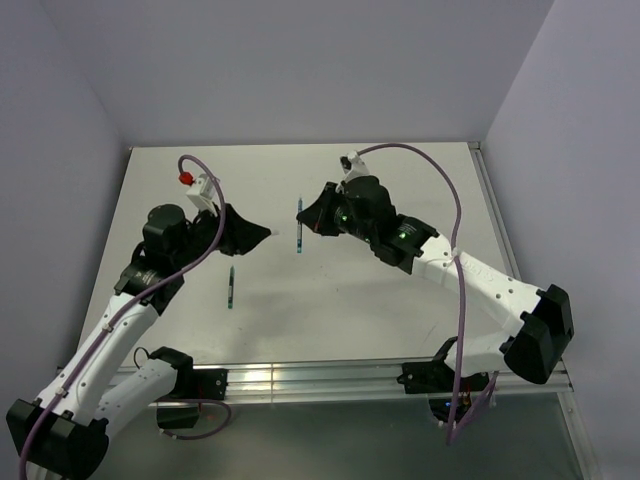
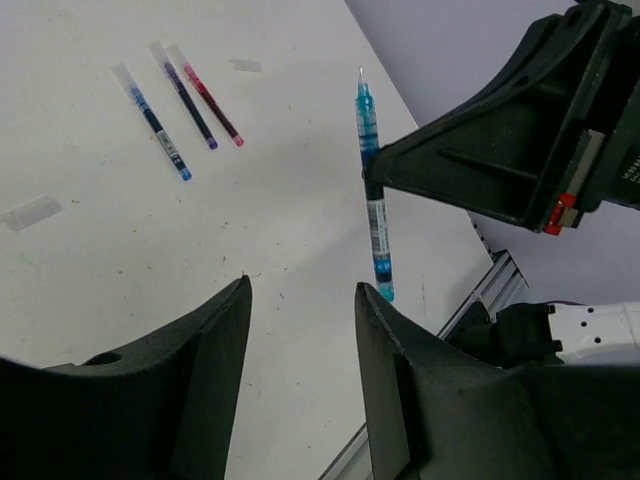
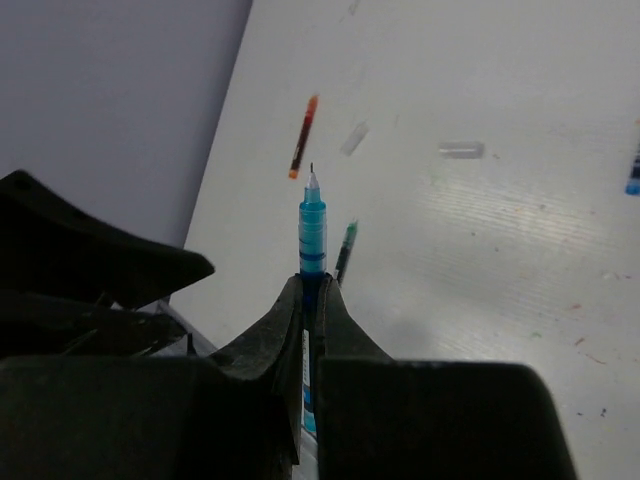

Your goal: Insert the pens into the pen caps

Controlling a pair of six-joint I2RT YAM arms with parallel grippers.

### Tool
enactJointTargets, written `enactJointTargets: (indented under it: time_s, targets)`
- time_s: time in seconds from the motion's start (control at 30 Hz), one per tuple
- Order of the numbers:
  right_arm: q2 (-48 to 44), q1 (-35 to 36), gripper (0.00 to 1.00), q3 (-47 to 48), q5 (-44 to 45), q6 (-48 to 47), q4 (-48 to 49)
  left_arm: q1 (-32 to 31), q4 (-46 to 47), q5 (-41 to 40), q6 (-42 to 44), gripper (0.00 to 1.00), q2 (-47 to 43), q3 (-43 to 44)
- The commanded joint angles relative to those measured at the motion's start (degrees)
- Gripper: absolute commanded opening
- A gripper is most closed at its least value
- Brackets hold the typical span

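Note:
My right gripper (image 3: pixel 312 282) is shut on a light blue pen (image 3: pixel 312 225), held above the table with its bare tip pointing away from the wrist. In the top view this pen (image 1: pixel 299 226) stands between both grippers. My left gripper (image 2: pixel 302 285) is open with nothing between its fingers, just left of the held pen (image 2: pixel 373 190). A green-tipped pen (image 1: pixel 231 287) lies on the table near the left arm. Blue (image 2: pixel 155 125), purple (image 2: pixel 190 100) and red (image 2: pixel 212 92) pens lie side by side. Pale pen caps (image 2: pixel 30 212) (image 2: pixel 245 66) lie loose on the table.
The table's metal front rail (image 1: pixel 300 378) runs along the near edge, by the arm bases. Purple cables loop over both arms. Grey walls close in the table at the back and both sides.

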Motion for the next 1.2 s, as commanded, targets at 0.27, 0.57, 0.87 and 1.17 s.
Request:
enactJointTargets:
  time_s: [0.27,0.57,0.87,1.17]
  targets:
    - [-3.2,3.4,0.0,-4.7,-14.6,-7.6,14.0,3.8,10.2,7.0,-6.0,0.49,1.8,-0.2]
    - [-0.2,4.4,0.0,-3.7,-17.8,-5.8,17.0,4.2,14.0,8.8,-7.4,0.5,0.8,-1.4]
    - [2.5,5.7,0.0,-2.0,-17.4,-5.2,17.4,4.3,14.4,9.0,-7.8,0.5,0.5,-1.8]
    - [2.6,5.9,0.0,-0.6,-17.1,-5.2,17.4,4.3,14.4,8.9,-7.8,0.49,1.1,-2.4]
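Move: The blue pen stands upright in the right hand's closed fingers, roughly 8 cm to the left hand's right and 4 cm ahead, at about its height. From the right hand, the gap between the left hand's open fingers is some 8 cm left and 4 cm back, about level. On the table about 27 cm below, counted from the left hand, the green pen lies about 11 cm left and level fore-and-aft, and a clear cap about 18 cm ahead and 1 cm left. Still pinching the upright blue pen, the right hand carries it left and back, about 9 cm in all, towards the left hand's open fingertips, swinging some 25 degrees counter-clockwise. The left hand rises about 2 cm and rolls its right side up a little, fingers staying half open beside the pen; contact between them can't be made out. ##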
